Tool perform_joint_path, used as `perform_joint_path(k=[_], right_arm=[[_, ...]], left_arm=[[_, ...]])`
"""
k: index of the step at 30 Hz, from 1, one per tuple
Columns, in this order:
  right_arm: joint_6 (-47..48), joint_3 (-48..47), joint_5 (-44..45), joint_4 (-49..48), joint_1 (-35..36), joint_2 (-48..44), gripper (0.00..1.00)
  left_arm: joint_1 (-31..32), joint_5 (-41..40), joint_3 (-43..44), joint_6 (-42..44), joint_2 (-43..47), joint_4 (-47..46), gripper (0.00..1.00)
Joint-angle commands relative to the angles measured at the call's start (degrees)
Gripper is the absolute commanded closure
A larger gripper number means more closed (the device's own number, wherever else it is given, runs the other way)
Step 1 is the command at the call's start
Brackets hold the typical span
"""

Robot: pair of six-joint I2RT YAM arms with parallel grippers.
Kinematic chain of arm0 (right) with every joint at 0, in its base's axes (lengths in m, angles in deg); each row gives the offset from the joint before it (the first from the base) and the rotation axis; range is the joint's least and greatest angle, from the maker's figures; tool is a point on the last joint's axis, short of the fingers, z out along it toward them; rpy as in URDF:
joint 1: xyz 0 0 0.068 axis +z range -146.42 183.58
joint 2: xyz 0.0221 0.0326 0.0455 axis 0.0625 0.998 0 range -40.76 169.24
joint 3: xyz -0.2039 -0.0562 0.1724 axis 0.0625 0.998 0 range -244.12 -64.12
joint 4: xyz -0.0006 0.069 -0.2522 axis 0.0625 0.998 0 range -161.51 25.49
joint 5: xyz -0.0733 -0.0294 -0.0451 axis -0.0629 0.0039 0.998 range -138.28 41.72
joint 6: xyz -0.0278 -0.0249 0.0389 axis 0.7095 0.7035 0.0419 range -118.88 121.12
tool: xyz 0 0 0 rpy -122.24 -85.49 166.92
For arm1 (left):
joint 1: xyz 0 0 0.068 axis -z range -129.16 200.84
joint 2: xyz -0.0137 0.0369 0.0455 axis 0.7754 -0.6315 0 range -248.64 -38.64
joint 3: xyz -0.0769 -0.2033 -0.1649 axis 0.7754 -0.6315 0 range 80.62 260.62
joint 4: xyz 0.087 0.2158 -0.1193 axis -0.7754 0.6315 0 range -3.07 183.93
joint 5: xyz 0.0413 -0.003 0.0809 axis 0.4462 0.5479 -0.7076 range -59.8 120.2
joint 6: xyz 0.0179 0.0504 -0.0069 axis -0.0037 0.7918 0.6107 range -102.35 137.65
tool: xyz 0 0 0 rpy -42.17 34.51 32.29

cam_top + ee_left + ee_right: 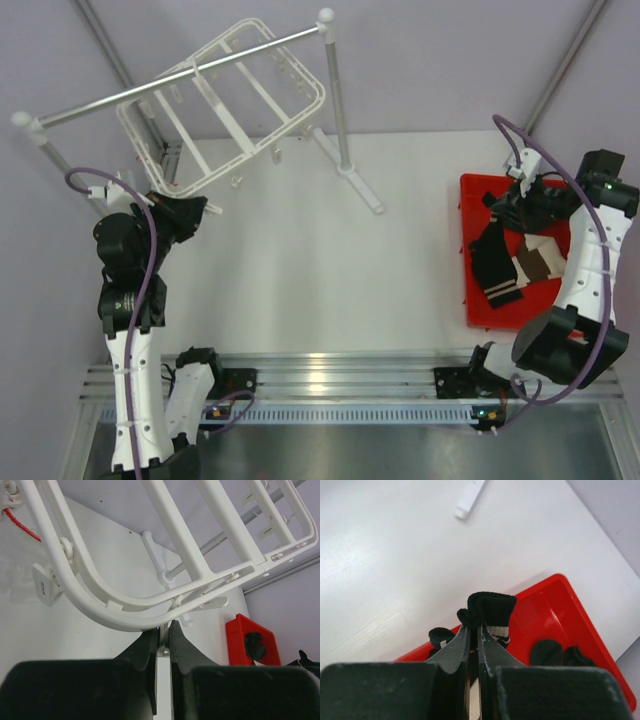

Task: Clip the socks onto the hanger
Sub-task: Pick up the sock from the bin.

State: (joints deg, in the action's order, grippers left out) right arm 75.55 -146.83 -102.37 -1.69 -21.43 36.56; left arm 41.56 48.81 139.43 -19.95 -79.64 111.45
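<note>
The white hanger (pixel 230 110) hangs tilted from the rail at the back left. In the left wrist view its curved corner (pixel 100 605) lies just above my jaws. My left gripper (pixel 197 212) (pixel 164 630) is shut on a small white clip (pixel 163 652) under that corner. Several black socks (pixel 495 262) lie in the red tray (pixel 480 190) on the right. My right gripper (pixel 505 212) (pixel 474 626) is shut on the bunched cuff of one black sock (pixel 492 607) with a white stripe, over the tray (pixel 545 610). Other socks (pixel 547 652) lie below.
A grey metal rail (pixel 180 78) on upright poles (pixel 335 90) carries the hanger; its white foot (pixel 355 180) reaches onto the table. An aluminium mounting rail (pixel 330 372) runs along the near edge between the arm bases.
</note>
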Motion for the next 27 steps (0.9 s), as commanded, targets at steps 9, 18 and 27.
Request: perform_joint_path(k=[9, 18, 27], right_arm=[[-31.18, 3.17, -8.15, -30.06, 12.35, -13.32, 1.00], [-34.35, 10.18, -5.43, -38.43, 31.15, -19.48, 1.00], [-41.73, 23.73, 13.99, -68.21, 58.04, -17.91, 1.00]], left_arm=[[0.05, 2.83, 0.78, -0.36, 0.04, -0.61, 1.00], [0.05, 4.42, 0.26, -1.59, -0.40, -1.75, 1.00], [0.05, 6.52, -0.45, -3.17, 0.03, -3.07, 1.00]])
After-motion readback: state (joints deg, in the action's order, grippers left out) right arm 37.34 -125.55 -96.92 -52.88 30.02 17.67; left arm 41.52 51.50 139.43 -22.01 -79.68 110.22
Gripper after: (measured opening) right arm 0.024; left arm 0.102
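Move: The clip at the hanger's near corner, in the left fingers, lies about 53 cm to the right hand's left, some 3 cm back and 10 cm higher. The red bin's middle is roughly 16 cm to the right hand's right, 3 cm ahead and 22 cm below; the stand's right foot is 26 cm left, 27 cm ahead and 26 cm down. The same clip sits right at the left fingertips. Still pinching the black sock, the right hand carries it out from over the bin and across the open table towards the clip, some 25 cm left and a little back, rising about 10 cm and then sinking about 4. The wrist swings roughly 30 degrees counter-clockwise and tips up so the fingers point left and nearly level, while the left hand keeps its hold at the hanger's corner. ##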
